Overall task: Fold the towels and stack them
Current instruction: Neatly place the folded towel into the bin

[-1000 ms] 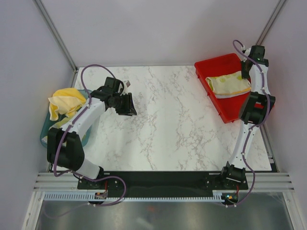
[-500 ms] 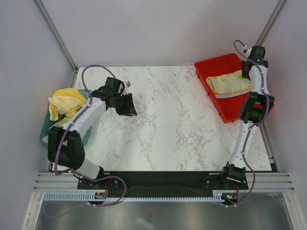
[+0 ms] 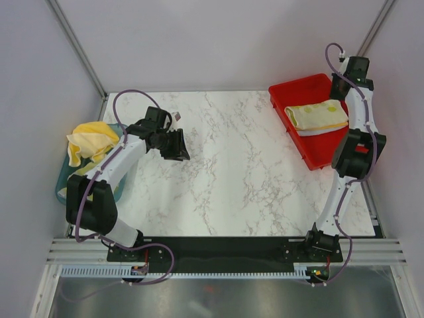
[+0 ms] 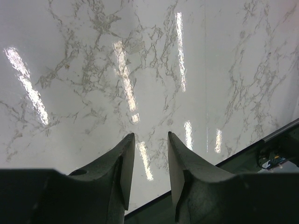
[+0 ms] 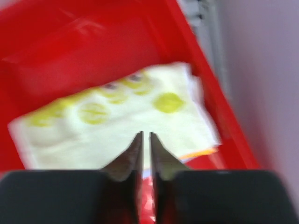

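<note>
A folded white towel with yellow-green print point(image 3: 317, 116) lies flat in the red tray point(image 3: 301, 89). In the right wrist view this towel point(image 5: 117, 116) sits below my fingertips, free of them. My right gripper point(image 3: 340, 86) hovers over the tray's far right corner; its point(image 5: 145, 134) jaws stand a narrow gap apart with nothing between them. A crumpled yellow towel point(image 3: 89, 139) heaps in the teal tub point(image 3: 63, 182) at the left. Just right of the tub, my left gripper point(image 3: 177, 147) hangs over bare marble, and it point(image 4: 150, 135) is open and empty.
The red tray's wall point(image 5: 219, 121) runs close along the right side of the enclosure. Grey walls and metal frame posts bound the marble table point(image 3: 232, 172). The table's dark near edge point(image 4: 243, 149) shows in the left wrist view.
My right gripper has let go of the printed towel, parted its jaws slightly and lifted back toward the far right corner. The towel now lies flat. The left arm has not moved.
</note>
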Controlling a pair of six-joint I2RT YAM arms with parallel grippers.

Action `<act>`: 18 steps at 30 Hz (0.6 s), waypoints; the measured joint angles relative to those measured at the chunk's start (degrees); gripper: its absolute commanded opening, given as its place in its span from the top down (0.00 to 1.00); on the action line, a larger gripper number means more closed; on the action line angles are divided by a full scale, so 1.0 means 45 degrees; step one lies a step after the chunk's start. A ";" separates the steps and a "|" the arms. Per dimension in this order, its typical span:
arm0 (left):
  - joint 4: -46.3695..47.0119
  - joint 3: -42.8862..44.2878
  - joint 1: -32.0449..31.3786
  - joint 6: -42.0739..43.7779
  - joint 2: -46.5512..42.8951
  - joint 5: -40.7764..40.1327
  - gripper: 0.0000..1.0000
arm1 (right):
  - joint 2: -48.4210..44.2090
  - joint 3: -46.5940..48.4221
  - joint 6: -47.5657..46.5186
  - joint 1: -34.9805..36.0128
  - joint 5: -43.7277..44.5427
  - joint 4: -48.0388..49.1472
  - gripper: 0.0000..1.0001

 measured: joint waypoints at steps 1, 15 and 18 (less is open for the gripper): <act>0.0000 0.0000 0.0000 0.0005 0.0000 0.0005 0.58 | -0.0452 -0.0403 0.0369 0.0078 -0.0549 0.0296 0.95; 0.0005 0.0000 0.0000 0.0000 -0.0010 0.0233 0.57 | 0.0325 -0.2361 0.4313 0.0447 -0.7111 0.3211 1.00; 0.0010 0.0000 0.0000 -0.0005 -0.0034 0.0228 0.57 | 0.0529 -0.3385 0.4765 0.0442 -0.7669 0.3429 1.00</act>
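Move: The folded towel lies in the bin below the right hand, its middle about 6 cm left, 3 cm back and 9 cm down; the left end is roughly 13 cm left and 2 cm back. The white towel under it is centred some 5 cm back, 5 cm left and 11 cm down. From the left hand, the folded towel is around 23 cm ahead, 52 cm right and 8 cm below. Right fingers shut as the hand rises 5 cm, swings 14 cm left, then dips towards the towel's left end, rolling 40°. ##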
